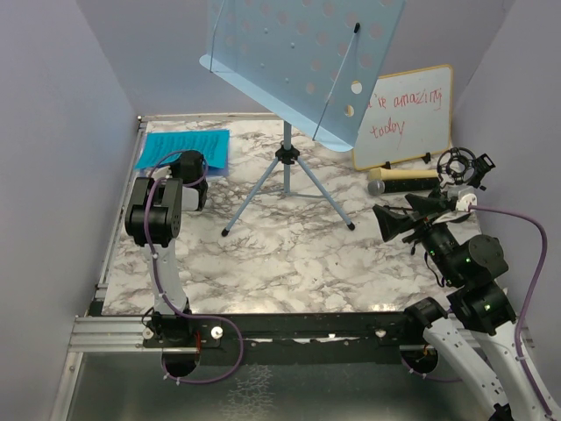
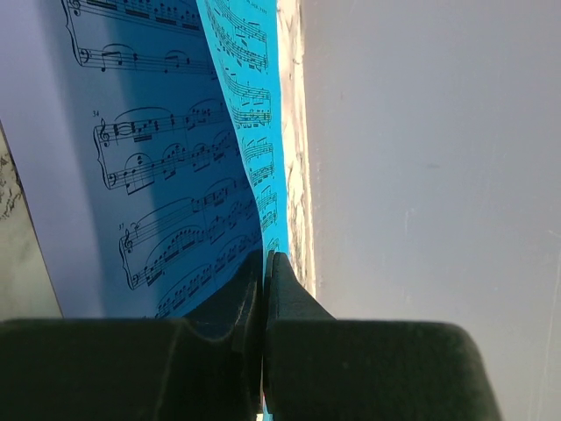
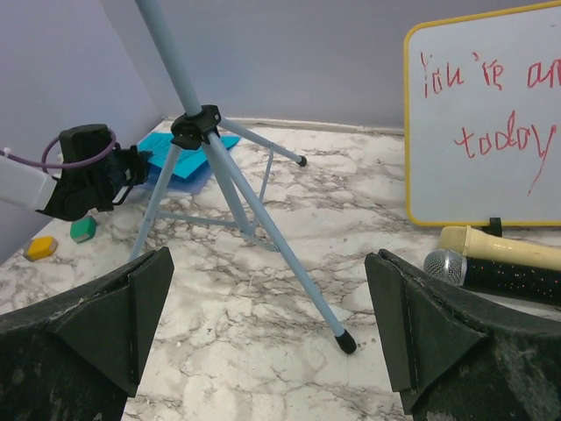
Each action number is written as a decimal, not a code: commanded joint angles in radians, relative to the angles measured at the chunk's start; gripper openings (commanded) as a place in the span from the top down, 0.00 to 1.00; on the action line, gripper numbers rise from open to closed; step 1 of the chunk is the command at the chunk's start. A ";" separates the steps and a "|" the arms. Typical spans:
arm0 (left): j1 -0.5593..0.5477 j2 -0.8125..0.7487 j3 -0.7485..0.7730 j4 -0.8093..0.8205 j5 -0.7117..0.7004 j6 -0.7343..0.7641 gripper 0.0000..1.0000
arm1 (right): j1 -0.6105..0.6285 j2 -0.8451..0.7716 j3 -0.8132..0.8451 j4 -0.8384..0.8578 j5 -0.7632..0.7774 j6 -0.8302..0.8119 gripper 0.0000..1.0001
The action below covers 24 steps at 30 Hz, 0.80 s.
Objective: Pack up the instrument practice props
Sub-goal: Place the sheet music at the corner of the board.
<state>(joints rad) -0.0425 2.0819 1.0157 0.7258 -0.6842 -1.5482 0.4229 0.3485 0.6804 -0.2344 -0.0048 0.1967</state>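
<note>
The light-blue perforated music rack (image 1: 298, 61) stands on its tripod legs (image 3: 237, 189) at the middle back. The cyan sheet (image 1: 180, 147) lies at the back left. My left gripper (image 2: 266, 256) is shut on that sheet's edge (image 2: 254, 132), with a printed music sheet (image 2: 131, 149) right beside it. My right gripper (image 3: 267, 263) hangs open above the marble, a tripod foot (image 3: 346, 342) below its gap. The cream handheld microphone (image 3: 500, 247) lies next to a silver mesh head (image 3: 447, 263) at the right. The black microphone shock mount stands behind it.
A wood-framed whiteboard (image 1: 408, 114) with red writing leans on the back right wall. A green block (image 3: 83, 230) and a yellow block (image 3: 41, 248) lie near the left arm (image 3: 88, 171). Purple walls close in the table (image 1: 289, 254) on three sides.
</note>
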 commanded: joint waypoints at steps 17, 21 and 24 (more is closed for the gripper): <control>-0.010 -0.057 -0.078 0.026 -0.056 -0.032 0.60 | 0.004 -0.026 -0.005 -0.025 0.012 -0.014 0.00; -0.011 -0.102 -0.124 0.025 -0.053 -0.039 0.50 | 0.004 -0.041 -0.007 -0.027 -0.016 -0.012 0.00; -0.013 -0.147 -0.166 0.024 -0.043 -0.039 0.46 | 0.004 -0.043 -0.001 -0.034 -0.023 -0.012 0.00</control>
<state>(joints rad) -0.0483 2.0140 0.8967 0.7395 -0.7059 -1.5673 0.4229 0.3180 0.6807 -0.2348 -0.0078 0.1917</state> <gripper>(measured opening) 0.517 0.996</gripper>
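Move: Pinched by its near edge in the left fingers, the teal sheet music has its middle about 4 cm ahead, 6 cm to the right and 4 cm below that hand. The purple sheet lies under it, centred some 3 cm ahead and 7 cm right. The green block is about 15 cm back and straight in line, and the stand's near left foot roughly 20 cm back and 19 cm right. From the idle right hand, the teal sheet lies about 37 cm ahead and 54 cm left, well below. Opening from almost shut to about half wide, the left fingers let go of the teal sheet's edge at the far-left corner of the board. The hand sinks a little under 2 cm meanwhile, then draws straight back about 3 cm from the sheet's middle, starting to rise again at the end, its pointing hardly changed. ##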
